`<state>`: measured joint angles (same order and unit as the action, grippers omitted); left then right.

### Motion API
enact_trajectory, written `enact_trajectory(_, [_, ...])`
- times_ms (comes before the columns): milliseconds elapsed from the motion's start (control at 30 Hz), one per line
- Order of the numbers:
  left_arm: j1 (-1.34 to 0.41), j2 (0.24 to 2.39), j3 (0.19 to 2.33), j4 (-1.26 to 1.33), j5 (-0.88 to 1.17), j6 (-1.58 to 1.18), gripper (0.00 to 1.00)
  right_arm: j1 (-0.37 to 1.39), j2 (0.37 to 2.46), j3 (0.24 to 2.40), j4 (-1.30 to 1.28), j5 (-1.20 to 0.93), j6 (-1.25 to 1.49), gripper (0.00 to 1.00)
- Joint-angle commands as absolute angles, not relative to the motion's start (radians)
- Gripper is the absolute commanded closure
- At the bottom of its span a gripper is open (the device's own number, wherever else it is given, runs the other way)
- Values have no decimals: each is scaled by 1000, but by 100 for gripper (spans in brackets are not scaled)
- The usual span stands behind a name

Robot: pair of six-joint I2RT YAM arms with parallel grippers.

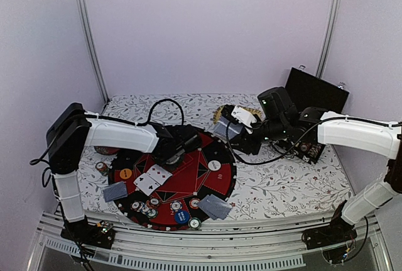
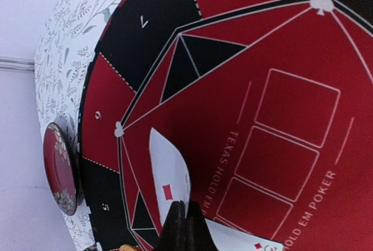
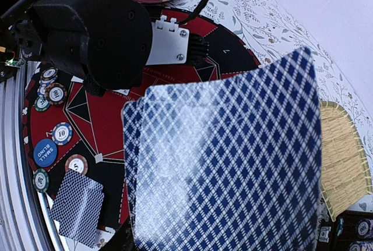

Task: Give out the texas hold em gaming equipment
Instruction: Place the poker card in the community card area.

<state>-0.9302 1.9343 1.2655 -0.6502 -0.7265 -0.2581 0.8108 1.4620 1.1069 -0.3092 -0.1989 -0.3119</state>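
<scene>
A round red and black poker mat lies mid-table. My left gripper is shut on the edge of a face-up diamond card, which curls up off the mat; two more face-up cards lie beside it. My right gripper hovers over the mat's far right rim, shut on a fanned pack of blue-backed cards that hides its fingers. Two face-down card piles lie on the mat. Chips and a blue button sit along the near rim, an orange chip at left.
An oval straw tray lies behind the right gripper. A small red patterned dish sits off the mat's left edge under the left arm. An open black case with more chips stands at the back right.
</scene>
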Motion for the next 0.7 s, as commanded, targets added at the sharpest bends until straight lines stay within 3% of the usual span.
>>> enact_trajectory(0, [-951,1933,1252,-594,-576,-255,100,804,1416,1100,-315,-177,-322,56])
enact_trajectory(167, [-956,1920,1227,-538,-467,-264,100,802,1405,1089,-315,-174,-322,56])
enact_trajectory(600, [-959,1935,1217,-574,-416,-306,100,798,1392,1078,-310,-177,-322,56])
enact_trajectory(667, [-959,1936,1219,-575,-403,-305,84,798,1392,1077,-310,-177,-322,56])
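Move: The left gripper still pinches a poker card face up, low over the mat. Its place, the third box of the community card row, is about 5 cm below, 1 cm back and 2 cm to the right. The second card already laid is some 4 cm back and 2 cm left, the first card 8 cm back and 6 cm left. The dealer button is about 16 cm right, level with the hand. From the right gripper the box is roughly 16 cm left, 2 cm ahead and 19 cm below. Bring the left gripper to the right, back and down together, about 5 cm in all by mid-way, then ease off into a last slow centimetre back and down. Tip the fingers steeper by some 15 degrees and lower the left side of the hand, so the card comes down beside the second laid card. Keep the pinch, only starting to slacken at the very end. ##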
